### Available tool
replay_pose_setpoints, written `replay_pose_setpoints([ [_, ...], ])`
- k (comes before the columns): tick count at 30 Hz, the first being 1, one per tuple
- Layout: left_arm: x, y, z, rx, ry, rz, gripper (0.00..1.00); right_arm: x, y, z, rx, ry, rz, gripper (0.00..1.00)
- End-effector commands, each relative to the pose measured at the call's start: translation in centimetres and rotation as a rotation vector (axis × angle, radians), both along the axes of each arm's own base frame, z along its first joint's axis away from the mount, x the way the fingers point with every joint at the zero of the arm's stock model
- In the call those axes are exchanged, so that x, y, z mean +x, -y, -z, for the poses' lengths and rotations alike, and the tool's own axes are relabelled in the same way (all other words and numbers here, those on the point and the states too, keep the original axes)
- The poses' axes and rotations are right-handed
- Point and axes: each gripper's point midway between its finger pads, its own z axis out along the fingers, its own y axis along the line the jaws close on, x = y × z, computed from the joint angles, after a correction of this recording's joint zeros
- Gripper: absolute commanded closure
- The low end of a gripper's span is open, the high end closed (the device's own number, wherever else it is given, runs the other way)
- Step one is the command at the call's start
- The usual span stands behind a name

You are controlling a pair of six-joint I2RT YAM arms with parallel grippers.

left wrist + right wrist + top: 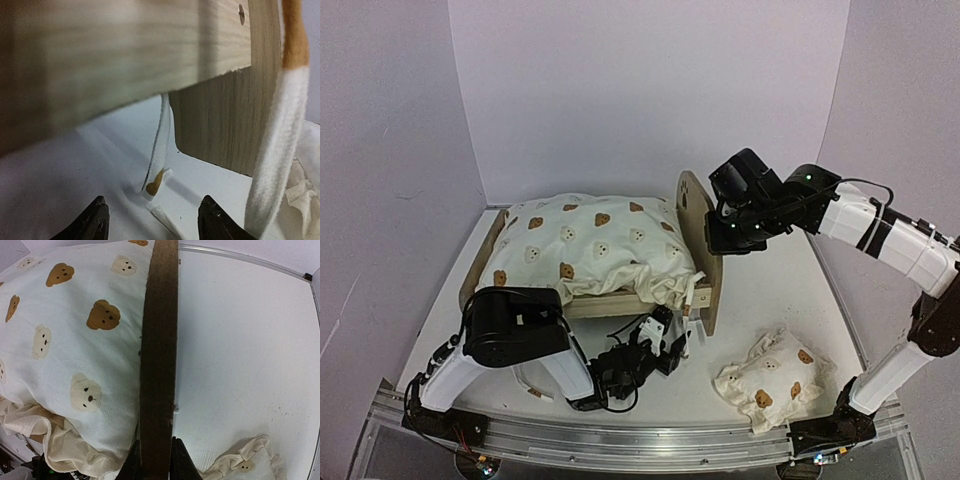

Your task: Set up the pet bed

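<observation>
The pet bed (705, 275) of light wood stands mid-table, its rounded headboard to the right. A large cream bear-print cushion (590, 245) lies on it. My right gripper (720, 236) is shut on the headboard's top edge (159, 365), one finger (179, 460) on each side of the board. My left gripper (672, 335) sits low at the bed's near right corner. In the left wrist view it (155, 223) is open, its fingertips (214, 220) wide apart above the table. A cushion tie (156, 175) hangs below the side rail (125, 55) just ahead of them. The striped base is hidden.
A small bear-print pillow (770, 380) lies on the table at the near right, also at the bottom edge of the right wrist view (247, 466). A second thick tie (280, 150) hangs at the right of the left wrist view. White walls enclose the table.
</observation>
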Motion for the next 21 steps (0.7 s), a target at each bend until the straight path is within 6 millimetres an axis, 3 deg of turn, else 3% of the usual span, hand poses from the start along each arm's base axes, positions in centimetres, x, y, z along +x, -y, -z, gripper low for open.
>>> replay_pose_setpoints([
  [1, 1.7, 0.9, -0.9, -0.038, 0.052, -0.048, 0.38, 0.6, -5.7, -14.2, 0.492, 0.247, -0.062, 1.00],
  [10, 4.0, 3.0, -0.6, -0.001, 0.077, -0.092, 0.38, 0.1, -5.7, -14.2, 0.503, 0.243, -0.053, 1.00],
  [12, 4.5, 3.3, -0.4, 0.021, 0.085, -0.099, 0.47, 0.0, -5.8, -14.4, 0.510, 0.243, -0.053, 1.00],
  [16, 4.4, 3.0, -1.1, 0.017, 0.078, -0.062, 0.79, 0.2, -5.5, -14.3, 0.499, 0.255, -0.039, 1.00],
  [19, 3.0, 2.5, -1.7, 0.034, 0.074, -0.017, 0.99, 0.6, -5.5, -13.8, 0.494, 0.266, -0.026, 1.00],
  [21, 0.6, 2.3, -2.5, 0.057, 0.083, 0.053, 1.00, 0.9, -5.6, -14.0, 0.505, 0.286, -0.018, 1.00],
])
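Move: Just off the left hand's fingertips hangs the cloth tie, about 4 cm right, 2 cm forward and roughly 1 cm lower. A second tie hangs closer in, some 3 cm right and 2 cm back; the headboard's front leg stands about 7 cm right and 4 cm ahead, and the small pillow lies about 19 cm right, 7 cm back and 4 cm lower. From the right hand, on the headboard's top edge, the tie is roughly 5 cm back, in line sideways and 20 cm below. Reaching under the bed's front rail, the left hand slides about 4 cm right and 2 cm forward towards the headboard leg, sinking slightly with the wrist tipping up some 5 degrees. With the hanging tie between them, its half-open fingers shut and pinch it, and the hand starts easing back left. The right hand keeps its grip on the headboard's top edge, drifting barely a centimetre left. ##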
